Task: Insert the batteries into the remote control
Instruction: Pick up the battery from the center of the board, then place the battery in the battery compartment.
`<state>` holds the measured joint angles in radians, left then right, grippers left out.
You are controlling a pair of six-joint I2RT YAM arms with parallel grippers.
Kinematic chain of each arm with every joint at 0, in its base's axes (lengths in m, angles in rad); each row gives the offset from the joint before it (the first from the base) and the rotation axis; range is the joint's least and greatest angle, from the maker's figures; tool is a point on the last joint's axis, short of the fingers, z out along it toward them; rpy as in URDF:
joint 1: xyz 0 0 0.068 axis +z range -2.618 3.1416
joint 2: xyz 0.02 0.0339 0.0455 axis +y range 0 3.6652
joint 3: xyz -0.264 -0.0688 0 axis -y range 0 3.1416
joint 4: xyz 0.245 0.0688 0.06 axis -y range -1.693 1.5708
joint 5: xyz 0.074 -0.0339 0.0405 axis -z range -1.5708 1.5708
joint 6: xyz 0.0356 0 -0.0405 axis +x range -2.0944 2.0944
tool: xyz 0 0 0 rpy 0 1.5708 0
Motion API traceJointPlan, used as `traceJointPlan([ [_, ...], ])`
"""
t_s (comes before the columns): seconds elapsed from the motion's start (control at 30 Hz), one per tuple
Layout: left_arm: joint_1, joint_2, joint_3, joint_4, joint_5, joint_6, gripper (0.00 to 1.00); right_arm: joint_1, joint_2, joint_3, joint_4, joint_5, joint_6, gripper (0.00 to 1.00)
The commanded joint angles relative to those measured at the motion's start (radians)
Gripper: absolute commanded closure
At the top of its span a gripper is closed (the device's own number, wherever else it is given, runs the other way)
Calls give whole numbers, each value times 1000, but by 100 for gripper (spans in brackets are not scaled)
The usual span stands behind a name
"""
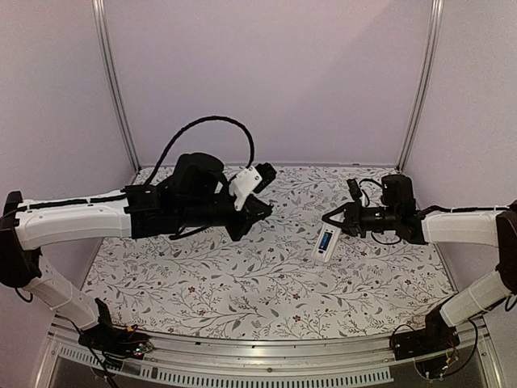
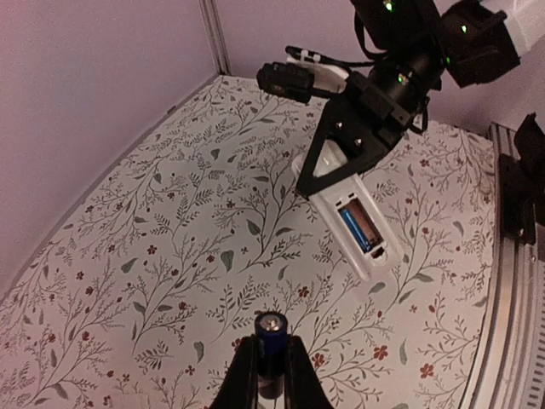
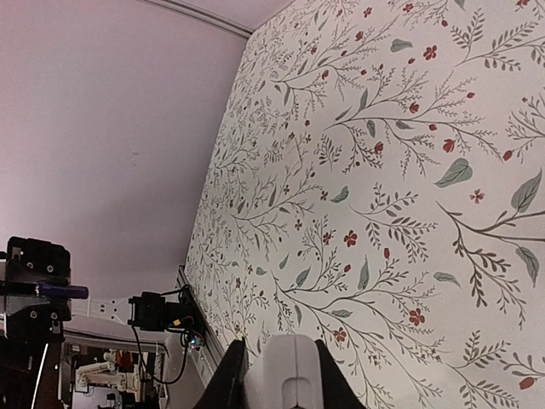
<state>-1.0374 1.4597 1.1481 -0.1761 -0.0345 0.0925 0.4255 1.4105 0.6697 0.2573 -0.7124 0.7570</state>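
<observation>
My left gripper [image 2: 272,358] is shut on a dark battery [image 2: 272,334] with a pale metal tip, which stands up between the fingers above the table. In the top view this gripper [image 1: 260,212] hovers at mid-table, left of the remote control. My right gripper [image 1: 329,220] is shut on one end of the white remote control [image 1: 325,242], holding it tilted with the open bay facing up. A bright blue battery [image 2: 358,228] lies in one side of the bay of the remote control [image 2: 375,251]. The right wrist view shows only the remote control's white end [image 3: 289,375] between the fingers.
A floral-patterned cloth [image 1: 242,275] covers the table. Pale walls with metal corner posts [image 1: 113,81] close in the back and sides. An aluminium rail [image 1: 266,352] runs along the near edge. A black cable [image 1: 210,125] loops above the left arm.
</observation>
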Motion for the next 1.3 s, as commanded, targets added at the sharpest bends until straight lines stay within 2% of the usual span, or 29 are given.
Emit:
traceJointPlan([
  [0.0, -35, -5, -103, 296, -55, -273, 100, 47, 6, 36, 88, 5, 41, 100],
  [0.17, -105, 55, -92, 372, -171, -291, 100, 111, 66, 48, 234, 27, 125, 100],
  [0.4, -143, 175, -39, 395, -192, -339, 100, 183, 139, 74, 375, 68, 217, 100],
  [0.97, -144, 229, -31, 394, -194, -376, 100, 222, 163, 91, 447, 90, 260, 100],
  [1.27, -144, 261, 0, 333, -243, -384, 99, 222, 166, 88, 491, 84, 286, 100],
])
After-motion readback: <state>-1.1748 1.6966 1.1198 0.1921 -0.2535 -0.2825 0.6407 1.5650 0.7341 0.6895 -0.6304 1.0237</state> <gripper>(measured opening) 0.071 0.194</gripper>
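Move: The empty slot in the remote's open battery bay, where my left hand's battery goes, is about 15 cm to my left hand's right, 1 cm ahead and 10 cm lower. The loaded battery lies about 1 cm to the slot's left; the right gripper's fingertips holding the remote are some 4 cm ahead of the slot and 2 cm right. From my right hand, the held battery is roughly 16 cm left, 5 cm back and 9 cm higher. I bring my hands together: my left, still pinching the battery, goes about 6 cm right towards the remote and, after a tiny rise, sinks to 4 cm lower, its fingertips tilting up and turning some counter-clockwise. My right keeps its grip and carries the remote about 8 cm left and 5 cm up towards the battery, tipping its fingertips up some 15 degrees. Both ease off as they draw close. ##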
